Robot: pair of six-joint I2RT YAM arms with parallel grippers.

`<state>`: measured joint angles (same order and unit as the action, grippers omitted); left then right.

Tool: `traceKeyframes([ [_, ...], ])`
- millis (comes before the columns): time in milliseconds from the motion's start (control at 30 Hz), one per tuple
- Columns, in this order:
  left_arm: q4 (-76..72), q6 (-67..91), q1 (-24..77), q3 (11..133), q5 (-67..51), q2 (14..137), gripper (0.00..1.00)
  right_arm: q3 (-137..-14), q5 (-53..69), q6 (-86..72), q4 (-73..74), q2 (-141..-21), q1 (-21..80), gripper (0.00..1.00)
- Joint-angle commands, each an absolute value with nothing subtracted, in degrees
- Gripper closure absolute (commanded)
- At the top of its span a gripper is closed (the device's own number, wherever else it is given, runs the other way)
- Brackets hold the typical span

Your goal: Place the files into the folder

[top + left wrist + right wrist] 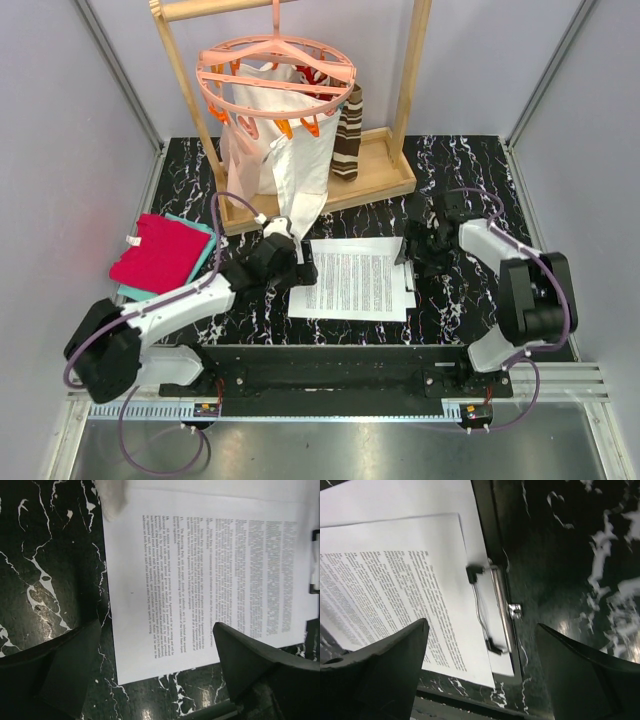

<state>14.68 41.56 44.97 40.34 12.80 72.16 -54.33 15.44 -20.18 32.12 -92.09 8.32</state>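
Observation:
The files (355,278), white printed sheets, lie flat at the table's middle. They also show in the left wrist view (200,565) and the right wrist view (395,575). The folder's black edge (487,530) with a metal clip bar (502,597) runs along the sheets' right side. A wire clip (481,605) lies on the top sheets. In the top view only the clip (409,272) marks the folder. My left gripper (300,268) (160,680) is open over the sheets' left edge. My right gripper (425,250) (480,675) is open over the clip side.
A wooden rack (370,175) stands at the back with a pink round hanger (275,75), a white cloth bag (265,140) and a striped cloth (348,135). The bag's tip (112,497) reaches the sheets. Red-and-teal folded cloths (160,252) lie at the left.

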Motion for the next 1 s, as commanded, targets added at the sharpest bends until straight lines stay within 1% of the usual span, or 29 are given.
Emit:
traceKeyframes([
  [0,16.4,39.8,45.4,41.7,11.0,66.9,0.01,-54.6,4.9,-28.6,39.4,-83.1,16.5,0.05],
  [67,16.2,40.2,45.4,42.4,9.9,66.2,0.01,-53.4,5.9,-31.0,40.5,-79.8,21.9,0.05],
  [100,16.2,40.3,45.4,42.7,9.8,66.0,0.01,-52.3,6.0,-32.6,40.4,-79.1,24.5,0.07],
  [133,15.9,40.3,45.4,43.1,9.6,65.7,0.01,-50.4,6.2,-35.7,40.9,-77.6,29.7,0.07],
  [167,15.8,40.3,45.4,43.2,9.7,65.5,0.01,-49.1,5.0,-37.6,40.9,-76.9,32.0,0.09],
  [200,15.9,40.3,45.4,43.3,10.2,64.8,0.01,-47.0,4.4,-41.7,40.7,-76.0,34.1,0.13],
  [233,15.7,40.3,45.4,43.5,10.4,64.5,0.01,-46.2,3.3,-44.1,40.4,-74.4,39.3,0.14],
  [267,15.7,40.3,45.4,43.6,10.6,64.2,0.01,-45.6,0.8,-46.4,40.3,-73.8,42.0,0.16],
  [300,15.6,40.3,45.4,43.7,11.2,63.6,0.01,-45.2,0.3,-50.0,39.4,-73.6,47.3,0.18],
  [433,15.1,40.3,45.4,44.0,11.3,63.0,0.01,-45.1,-2.3,-55.3,35.3,-77.2,54.7,0.24],
  [533,14.9,40.3,45.4,44.0,11.1,63.2,0.01,-46.1,-2.7,-55.7,33.0,-81.5,55.5,0.28],
  [633,15.4,40.5,45.4,43.5,10.7,62.9,0.01,-46.6,-3.4,-55.1,30.5,-84.7,55.7,0.28],
  [767,16.0,40.5,45.4,42.8,11.4,61.4,0.01,-49.1,-4.9,-51.9,30.1,-87.2,55.7,0.28],
  [967,16.3,40.3,45.3,42.5,12.0,60.7,0.01,-50.5,-6.9,-51.9,29.8,-89.4,55.6,0.27],
])
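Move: The files lie flat with their middle about 17 cm left of the right hand, 3 cm back and 3 cm below; their near edge runs some 13 cm back. The metal clip is 2 cm back and 1 cm left of that hand, the white cloth's tip 7 cm ahead and 29 cm left. From the left hand, the files' middle is about 10 cm right, 3 cm back and 7 cm below. Right hand arcs about 20 cm back-left to the files' near edge, fingers narrowing; left rises about 5 cm. ##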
